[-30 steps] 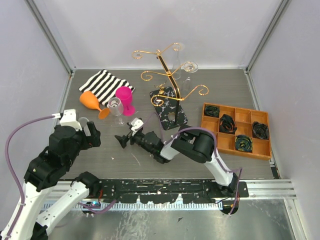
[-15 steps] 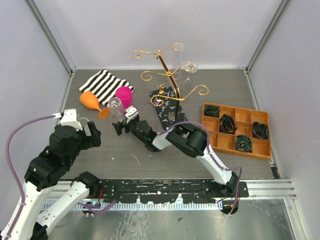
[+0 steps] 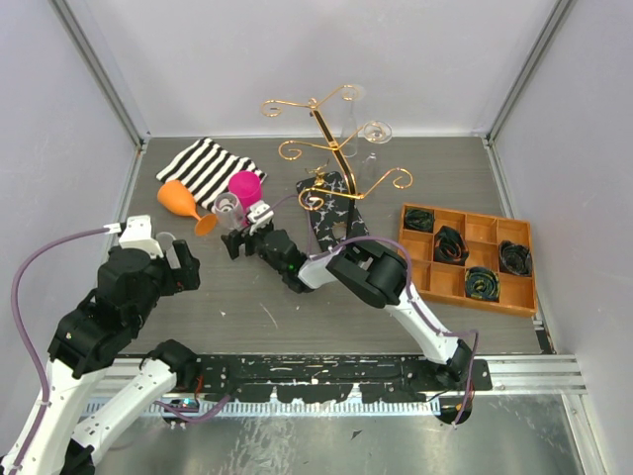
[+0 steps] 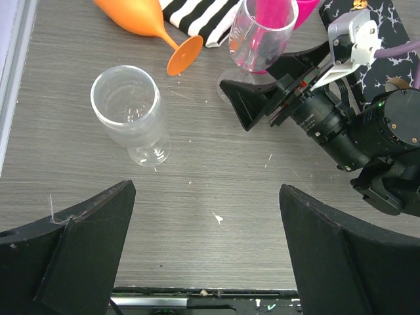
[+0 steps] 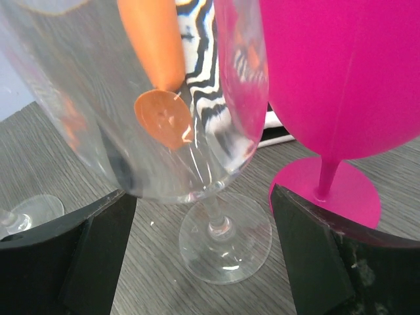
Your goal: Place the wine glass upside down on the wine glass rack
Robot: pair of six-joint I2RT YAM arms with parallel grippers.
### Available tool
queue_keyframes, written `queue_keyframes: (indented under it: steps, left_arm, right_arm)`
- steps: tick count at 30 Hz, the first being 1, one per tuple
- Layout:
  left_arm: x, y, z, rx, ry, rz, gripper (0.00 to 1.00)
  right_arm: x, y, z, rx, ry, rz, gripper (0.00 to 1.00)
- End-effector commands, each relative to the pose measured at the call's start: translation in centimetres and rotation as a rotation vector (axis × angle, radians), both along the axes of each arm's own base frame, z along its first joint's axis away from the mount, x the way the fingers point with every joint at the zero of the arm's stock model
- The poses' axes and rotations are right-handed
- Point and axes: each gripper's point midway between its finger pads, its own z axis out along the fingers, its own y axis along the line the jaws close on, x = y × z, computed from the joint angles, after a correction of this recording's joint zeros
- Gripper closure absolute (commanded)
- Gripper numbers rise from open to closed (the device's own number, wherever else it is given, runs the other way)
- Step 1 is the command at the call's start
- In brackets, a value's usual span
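Observation:
A clear wine glass point(image 3: 227, 209) stands upright on the table beside a pink glass point(image 3: 244, 188). My right gripper point(image 3: 238, 241) reaches low to its foot, open. In the right wrist view the stem point(image 5: 215, 209) and foot point(image 5: 225, 240) sit between the two fingers point(image 5: 88, 259) without touching either, and the bowl point(image 5: 144, 105) fills the upper left. The wine glass rack point(image 3: 327, 148), gold wire on a black marbled base point(image 3: 336, 220), stands behind and to the right. My left gripper point(image 4: 207, 262) hangs open over bare table, nothing between its fingers.
An orange glass point(image 3: 179, 198) lies on its side by a striped cloth point(image 3: 208, 166). A clear stemmed wine glass stands near the left arm. Another clear glass point(image 3: 374, 133) sits at the rack's right. An orange compartment tray point(image 3: 468, 259) is on the right.
My right gripper has slid left and away from the bases, up to the clear wine glass's foot, its jaws narrowing slightly. The left arm has not moved.

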Motion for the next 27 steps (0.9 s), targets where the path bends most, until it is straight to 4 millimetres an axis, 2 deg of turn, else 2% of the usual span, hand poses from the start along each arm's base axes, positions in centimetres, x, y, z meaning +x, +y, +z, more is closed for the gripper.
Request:
queue_keyframes:
  steps: [1, 16, 21, 23, 27]
  left_arm:
    - [0.3, -0.2, 0.1, -0.003, -0.013, -0.008, 0.02]
    - [0.4, -0.3, 0.1, -0.002, -0.011, -0.012, 0.02]
    - [0.4, -0.3, 0.1, -0.003, -0.013, -0.013, 0.02]
    - [0.4, -0.4, 0.1, -0.003, -0.013, -0.015, 0.02]
    - [0.3, -0.4, 0.1, -0.003, -0.013, -0.015, 0.02]
  right_arm:
    - [0.5, 1.2, 3.0, 0.086, -0.035, 0.014, 0.12]
    - [0.9, 2.0, 3.6, 0.132, -0.067, 0.031, 0.22]
    - [1.3, 2.1, 4.7, 0.158, -0.088, 0.015, 0.29]
    - [1.3, 2.1, 3.6, 0.146, -0.082, 0.014, 0.33]
    - [1.4, 2.1, 3.6, 0.150, -0.091, 0.011, 0.39]
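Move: The clear wine glass stands just off the right fingertips, roughly 3 cm ahead and 3 cm to their left, its middle a little above them. The pink glass is about 10 cm ahead and 1 cm right, the lying orange glass some 12 cm ahead and 15 cm left, and the short clear glass about 3 cm back and 16 cm left. From the idle left hand the clear wine glass lies roughly 21 cm ahead, 6 cm right and 17 cm below. The right hand creeps about 2 cm left towards the clear wine glass, its fingers partly closing around it below the bowl. ##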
